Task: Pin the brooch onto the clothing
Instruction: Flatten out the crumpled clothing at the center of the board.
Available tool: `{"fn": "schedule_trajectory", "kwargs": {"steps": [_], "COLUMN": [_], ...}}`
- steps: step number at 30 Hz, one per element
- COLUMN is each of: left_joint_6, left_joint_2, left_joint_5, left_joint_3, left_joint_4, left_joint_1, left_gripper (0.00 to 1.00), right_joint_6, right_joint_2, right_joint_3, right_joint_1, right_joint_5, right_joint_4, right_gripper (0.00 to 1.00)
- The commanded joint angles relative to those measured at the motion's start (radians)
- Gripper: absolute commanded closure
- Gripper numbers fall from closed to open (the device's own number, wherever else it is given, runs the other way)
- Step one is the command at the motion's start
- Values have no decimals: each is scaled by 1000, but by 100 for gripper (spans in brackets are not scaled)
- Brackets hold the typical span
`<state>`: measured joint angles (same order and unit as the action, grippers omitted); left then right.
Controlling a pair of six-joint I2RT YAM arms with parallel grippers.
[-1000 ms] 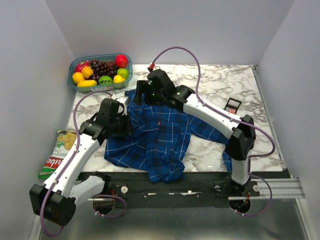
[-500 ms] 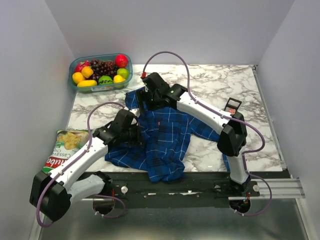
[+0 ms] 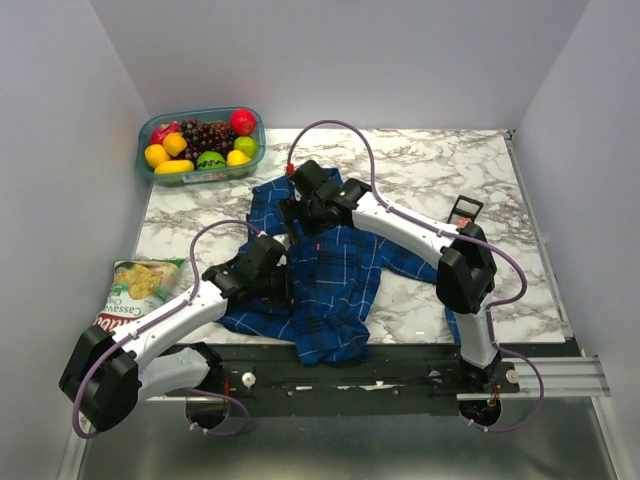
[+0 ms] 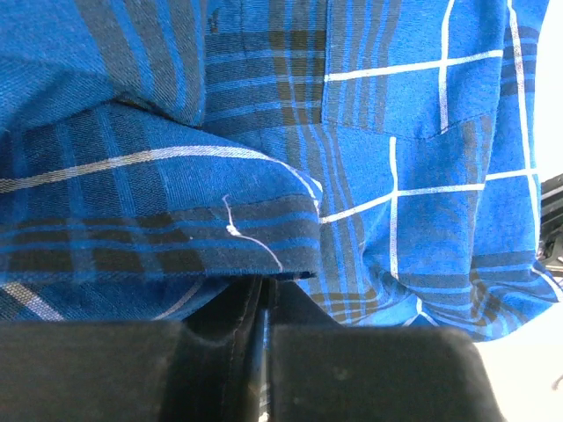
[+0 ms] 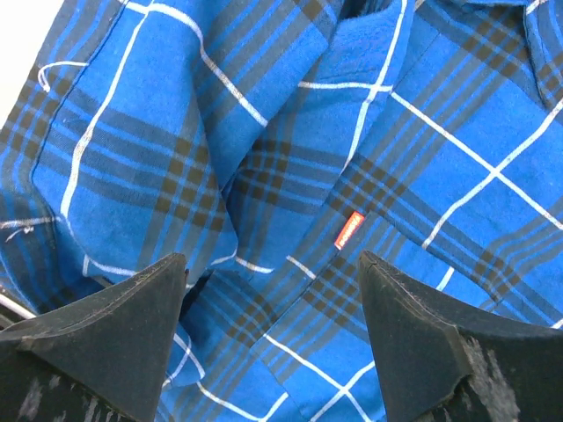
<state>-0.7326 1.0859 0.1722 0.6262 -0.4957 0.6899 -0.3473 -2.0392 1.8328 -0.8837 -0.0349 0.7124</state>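
Note:
The clothing point(image 3: 335, 280), a blue plaid shirt, lies crumpled on the marble table. My left gripper point(image 3: 285, 287) is at the shirt's left side. In the left wrist view its jaws point(image 4: 264, 286) are pressed together on a thin fold of the clothing point(image 4: 396, 176) just under a hem. My right gripper point(image 3: 298, 215) hovers over the upper part of the shirt. In its wrist view the gripper point(image 5: 273, 259) stands wide open above the clothing point(image 5: 440, 132), and a small red rectangular label point(image 5: 349, 229) shows on the fabric between the fingers. I cannot make out the brooch.
A small black case point(image 3: 465, 209) with a reddish speck inside sits on the table to the right of the shirt. A clear tub of fruit point(image 3: 200, 145) stands at the back left. A snack bag point(image 3: 130, 290) lies at the left edge.
My left arm has swung right and down onto the shirt's left side, and its jaws have closed. My right gripper has shifted a little nearer over the shirt and stayed open.

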Motion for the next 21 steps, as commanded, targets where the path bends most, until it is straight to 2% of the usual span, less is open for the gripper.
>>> {"fn": "schedule_trajectory", "kwargs": {"steps": [1,2,3,5,8,11,14,15,18,19,21], "left_joint_6": [130,148,162,209,254,305,354,373,394,374,349], "left_joint_2": [-35,-65,-84,-139,-193,-218,-204,-196,-144,-133,-112], "left_joint_5": [109,71,41,-41,-120,-148,-140,-107,65,97,124], "left_joint_3": [21,35,52,124,243,343,401,403,406,403,388], "left_joint_4": [151,138,99,50,-62,-153,-216,-211,-184,-176,-132], "left_joint_1": [77,77,77,74,62,36,-68,-181,-405,-535,-636], "left_gripper": [59,34,25,11,1,1,1,1,1,1,1], "right_joint_6": [-88,-88,-88,-93,-105,-125,-148,-154,-174,-179,-186], "right_joint_2": [74,77,82,88,103,123,139,143,154,154,155], "right_joint_3": [19,22,28,34,33,22,8,6,-3,-6,-4], "right_joint_1": [-84,-83,-84,-83,-84,-84,-84,-84,-86,-86,-89], "right_joint_5": [125,127,127,124,102,60,40,11,-13,-19,-29], "right_joint_4": [-225,-226,-225,-225,-228,-231,-238,-240,-245,-242,-238], "right_gripper": [13,13,13,13,13,13,13,13,13,13,14]}}
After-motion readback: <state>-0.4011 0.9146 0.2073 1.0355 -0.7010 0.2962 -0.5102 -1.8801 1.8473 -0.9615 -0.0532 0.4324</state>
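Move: The clothing's middle lies some 6 cm ahead of the left hand and 7 cm to its right, a centimetre or two lower; the red tag on the clothing is about 12 cm ahead and 7 cm right, and the chips bag 32 cm left and 2 cm ahead. From the right hand, the clothing's middle is roughly 10 cm back, 5 cm right and slightly lower, the red tag 4 cm back and 6 cm right, and the fruit basket 18 cm ahead and 21 cm left. Upward first, the left hand comes free of the folded hem, its nearly shut fingers spreading wide, climbs about 17 cm, then swings forward and left towards the fruit basket, fingertips tilting forward some 30 degrees. The right hand, fingers still open, also lifts off the clothing by its tag and drifts left, its tips swinging out to the left. ##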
